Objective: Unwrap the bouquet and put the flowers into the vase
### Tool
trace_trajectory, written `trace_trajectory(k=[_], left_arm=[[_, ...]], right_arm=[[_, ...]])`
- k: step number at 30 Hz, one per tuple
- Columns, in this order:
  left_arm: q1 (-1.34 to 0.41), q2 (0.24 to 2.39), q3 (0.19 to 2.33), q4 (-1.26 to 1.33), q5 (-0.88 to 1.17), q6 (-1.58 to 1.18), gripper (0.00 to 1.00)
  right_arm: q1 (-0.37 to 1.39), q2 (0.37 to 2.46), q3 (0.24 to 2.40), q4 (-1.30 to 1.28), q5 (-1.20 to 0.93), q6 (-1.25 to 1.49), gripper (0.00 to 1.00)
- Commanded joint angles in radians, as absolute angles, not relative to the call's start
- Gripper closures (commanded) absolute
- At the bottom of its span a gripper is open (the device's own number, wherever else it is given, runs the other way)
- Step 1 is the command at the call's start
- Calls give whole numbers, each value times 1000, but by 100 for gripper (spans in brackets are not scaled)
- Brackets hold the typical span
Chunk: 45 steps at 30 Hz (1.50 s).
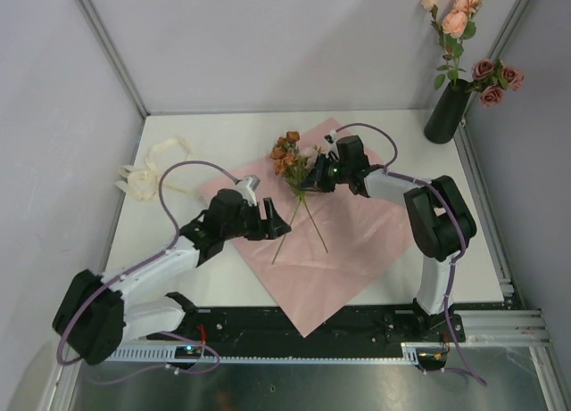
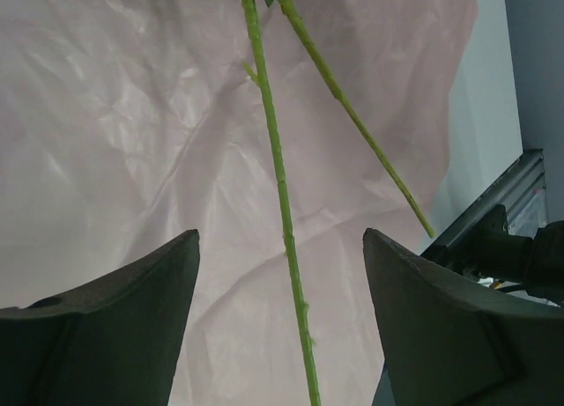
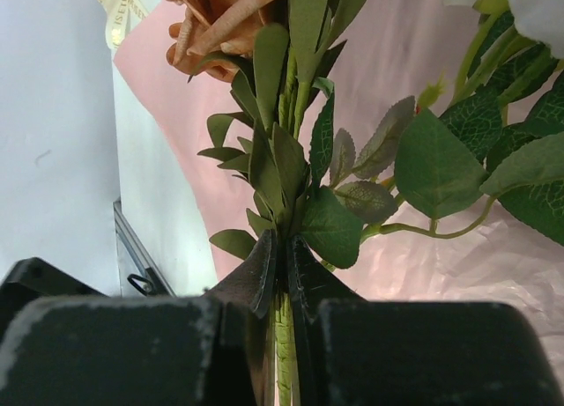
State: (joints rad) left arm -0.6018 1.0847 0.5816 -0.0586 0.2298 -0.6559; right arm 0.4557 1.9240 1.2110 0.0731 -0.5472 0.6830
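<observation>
The bouquet is unwrapped: its pink paper (image 1: 357,242) lies flat on the table, and the flowers (image 1: 287,151) with rust-orange blooms lie at the sheet's middle. My right gripper (image 1: 309,184) (image 3: 284,244) is shut on a leafy green stem (image 3: 284,353) just below the blooms (image 3: 225,18). My left gripper (image 1: 284,226) (image 2: 280,234) is open lower down. One thin stem (image 2: 269,133) runs between its fingers without touching them. A second stem (image 2: 352,115) lies off to the right. The black vase (image 1: 446,115) stands at the far right corner with several pink roses (image 1: 459,23) in it.
A cream ribbon (image 1: 152,172) lies loose at the table's left edge (image 1: 134,175). Grey walls close in the back and both sides. A metal rail (image 1: 500,326) runs along the near edge by the arm bases.
</observation>
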Motion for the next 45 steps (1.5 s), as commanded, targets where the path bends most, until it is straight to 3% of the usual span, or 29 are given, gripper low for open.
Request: trace_trajectory(k=[1, 8, 13, 17, 23, 29, 35, 45], left_arm=[[-633, 1183, 582, 110, 277, -678, 23], [-643, 1318, 572, 146, 258, -657, 41], [-643, 1420, 572, 154, 249, -656, 67], [-645, 1470, 569, 156, 230, -652, 83], [-647, 1485, 560, 157, 196, -636, 96], [-653, 1515, 569, 158, 179, -635, 100], [-662, 1543, 587, 162, 167, -644, 100], [-681, 1553, 598, 163, 148, -646, 100]], right_arm=[[445, 1868, 1202, 154, -593, 715, 100], [427, 1853, 1186, 203, -625, 761, 99], [411, 1836, 1183, 213, -632, 777, 97], [391, 1817, 1175, 209, -620, 774, 94], [380, 1801, 1168, 176, -590, 732, 89], [389, 1811, 1146, 170, -584, 720, 90], [409, 1792, 1090, 151, -578, 704, 64], [462, 1807, 1064, 123, -503, 558, 57]])
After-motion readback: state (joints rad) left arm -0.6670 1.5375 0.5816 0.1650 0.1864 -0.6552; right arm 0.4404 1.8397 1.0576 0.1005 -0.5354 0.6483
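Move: The pink flower's bare stem, where the left fingers will take it, lies about 9 cm below the left hand, 3 cm to its right and 1 cm ahead; the orange flowers' stem tail lies some 11 cm right, 3 cm ahead, 11 cm down. The right hand already grips the orange flowers under their leaves; from it the pink stem's pinch spot is about 11 cm back, 6 cm left, 6 cm down, and the orange heads 9 cm ahead, 6 cm left, 3 cm lower. The left hand sinks about 9 cm with a slight shift to its right and closes from nearly wide open, pinching the pink flower's stem between its fingertips, then keeps that hold while lowering another 2 cm towards the wrapping paper. The right hand meanwhile raises the held orange flowers about 3 cm and drifts a little right, then, once the left has its grip, opens to under half and lets go, coming down some 4 cm and back 3 cm so that its parted fingertips end around the orange flowers' stem. ##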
